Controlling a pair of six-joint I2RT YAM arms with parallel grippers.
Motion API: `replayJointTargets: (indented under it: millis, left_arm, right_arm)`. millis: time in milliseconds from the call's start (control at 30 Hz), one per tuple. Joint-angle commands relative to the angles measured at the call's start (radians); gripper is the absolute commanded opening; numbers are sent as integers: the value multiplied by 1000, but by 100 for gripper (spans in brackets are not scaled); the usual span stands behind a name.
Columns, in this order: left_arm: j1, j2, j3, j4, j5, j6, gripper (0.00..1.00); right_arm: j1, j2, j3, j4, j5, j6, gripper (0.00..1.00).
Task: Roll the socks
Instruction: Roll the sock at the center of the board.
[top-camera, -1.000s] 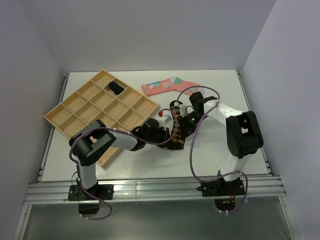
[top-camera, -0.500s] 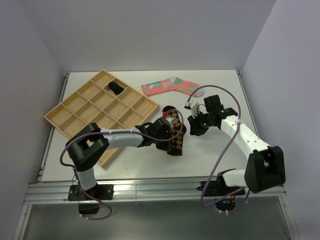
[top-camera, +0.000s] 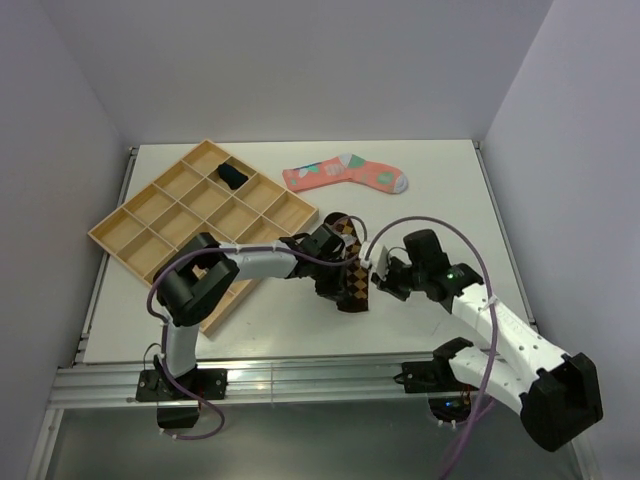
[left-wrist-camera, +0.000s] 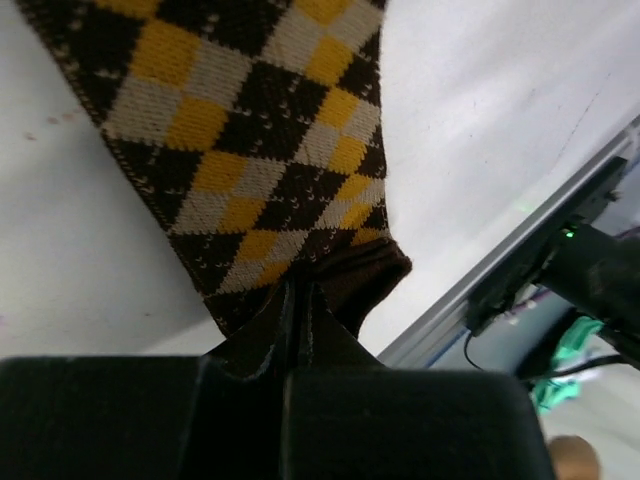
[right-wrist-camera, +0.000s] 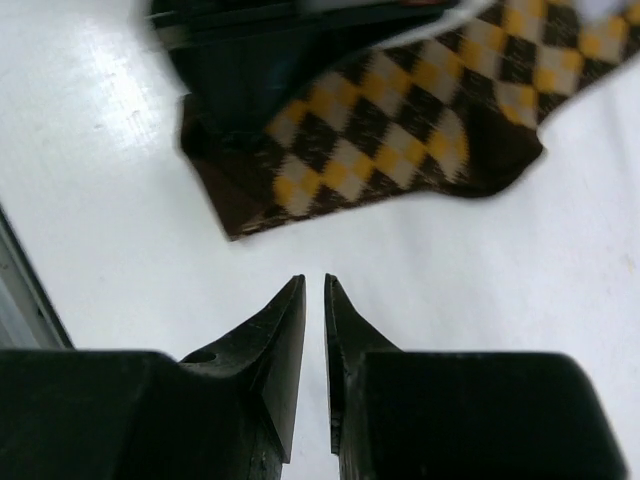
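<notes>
The brown-and-orange diamond-patterned sock (top-camera: 348, 268) lies on the white table in the middle, its lower part held. My left gripper (top-camera: 333, 277) is shut on the sock's dark cuff edge (left-wrist-camera: 340, 280); in the left wrist view the fabric (left-wrist-camera: 250, 130) runs away from the pinched jaws (left-wrist-camera: 298, 292). My right gripper (top-camera: 380, 277) sits just right of the sock, jaws a narrow gap apart with nothing between (right-wrist-camera: 314, 285), a short way from the sock's edge (right-wrist-camera: 400, 130). The pink sock (top-camera: 345, 172) lies flat at the back. The navy sock (top-camera: 232, 176) sits in a tray compartment.
A wooden divided tray (top-camera: 160, 215) takes up the left of the table, its near corner under the left arm. The metal rail (top-camera: 300, 375) runs along the table's near edge. The right arm's cable (top-camera: 430, 222) loops above the table.
The right arm lifted from the sock's near half to its right side, and its jaws narrowed. The left gripper moved a little toward the table's near edge, keeping hold of the diamond sock.
</notes>
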Motion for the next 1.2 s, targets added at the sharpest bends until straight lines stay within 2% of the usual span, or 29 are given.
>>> replayJointTargets:
  millis: [0,200,633,1167]
  left_arm:
    - [27,39,-28,-20,62,-20,0]
    - [38,70,-12,-34,134,-17,0]
    - [62,126,34,-108,194,12,0]
    - [76,159,64,-132,223,41,0]
  right_arm:
    - [89,-56,-59,77,31,-91,20]
    - [267,-60,-121,140,102,-111,21]
    - [433,42,-175,243,204,-159,25]
    - [490,141,-214,354,281,-148,24]
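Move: The left hand already has the argyle sock's near end pinched. The middle of that end lies about 2 cm back and 2 cm right of the left fingers and 2 cm lower. From the right hand it is some 9 cm left, 4 cm back and 8 cm down. The sock's far end is about 17 cm ahead and 14 cm left of the right hand, and the pink sock some 28 cm ahead and 12 cm left. The left fingers keep their pinch on the folded near end, staying nearly in place while the wrist tilts some 15 degrees, tips swinging back towards the base. The right hand swings back and left, then mostly sinks to that end, about 5 cm each back and left and 7 cm down, turning counter-clockwise, fingers staying slightly open. Whether they touch the sock can't be seen. ##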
